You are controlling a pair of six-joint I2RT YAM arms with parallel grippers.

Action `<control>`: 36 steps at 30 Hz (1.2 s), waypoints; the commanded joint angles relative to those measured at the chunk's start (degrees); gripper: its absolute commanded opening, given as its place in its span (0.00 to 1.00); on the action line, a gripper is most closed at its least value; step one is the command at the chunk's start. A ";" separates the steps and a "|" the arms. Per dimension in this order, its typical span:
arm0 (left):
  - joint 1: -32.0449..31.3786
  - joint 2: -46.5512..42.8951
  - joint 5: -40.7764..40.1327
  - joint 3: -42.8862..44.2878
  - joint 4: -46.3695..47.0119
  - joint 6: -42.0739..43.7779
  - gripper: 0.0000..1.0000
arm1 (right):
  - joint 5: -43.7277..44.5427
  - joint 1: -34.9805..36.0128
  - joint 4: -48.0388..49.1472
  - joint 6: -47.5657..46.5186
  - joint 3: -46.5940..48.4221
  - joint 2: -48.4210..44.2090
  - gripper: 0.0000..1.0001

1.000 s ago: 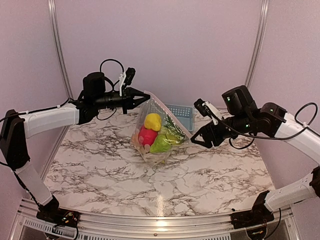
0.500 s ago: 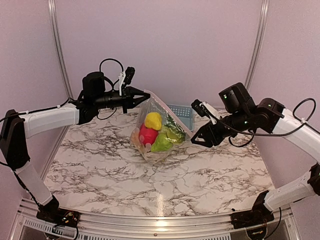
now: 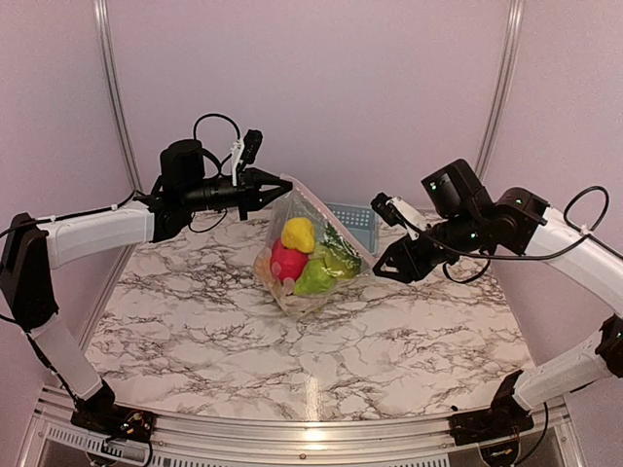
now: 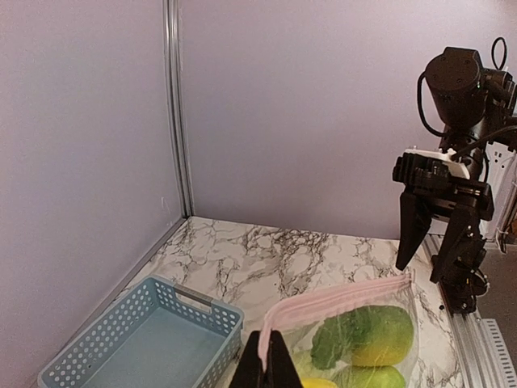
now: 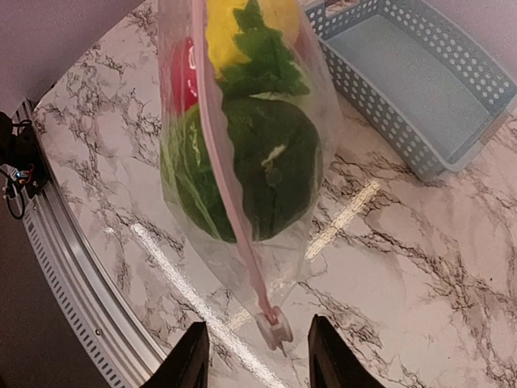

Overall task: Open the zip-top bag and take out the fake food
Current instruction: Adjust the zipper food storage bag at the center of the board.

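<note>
The clear zip-top bag hangs tilted above the marble table, its pink zipper strip closed. My left gripper is shut on the strip's upper corner. Inside lies the fake food: a yellow piece, a red one and green ones, the green ones showing large in the right wrist view. At the bag's low right corner, my right gripper stands open. Its fingers straddle the white zipper slider without touching it.
A light blue slotted basket stands empty on the table behind the bag, near the back wall. Metal frame posts rise at both back corners, and an aluminium rail runs along the near edge.
My right gripper has crept left toward the bag's low corner and its jaws have narrowed around the slider. The left gripper and the bag have stayed put.
</note>
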 commanded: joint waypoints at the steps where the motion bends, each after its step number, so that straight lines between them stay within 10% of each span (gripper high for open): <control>1: 0.48 -1.89 -0.01 0.06 4.08 0.15 0.00 | -1.56 -0.42 -0.03 -1.13 1.82 0.90 0.38; 17: 0.48 -0.62 -0.39 1.66 3.94 0.63 0.00 | -3.38 -0.42 -0.37 0.15 3.38 2.71 0.01; 36: 0.39 0.42 -5.34 4.52 4.14 -1.29 0.06 | 9.00 3.27 -11.59 4.57 24.34 14.38 0.00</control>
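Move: The loose lower corner of the zipper food storage bag sits between the right hand's open fingers, about 1 cm left and 1 cm below. In the bag, the green food is about 10 cm left, 3 cm ahead and 6 cm lower; the blue basket is roughly 24 cm ahead, 11 cm left and 22 cm below. From the left hand, still pinching the other corner, that loose corner lies about 17 cm right, 11 cm back and 10 cm lower. The right fingers close on the loose corner, then lift it some 5 cm up, 4 cm left and forward. ##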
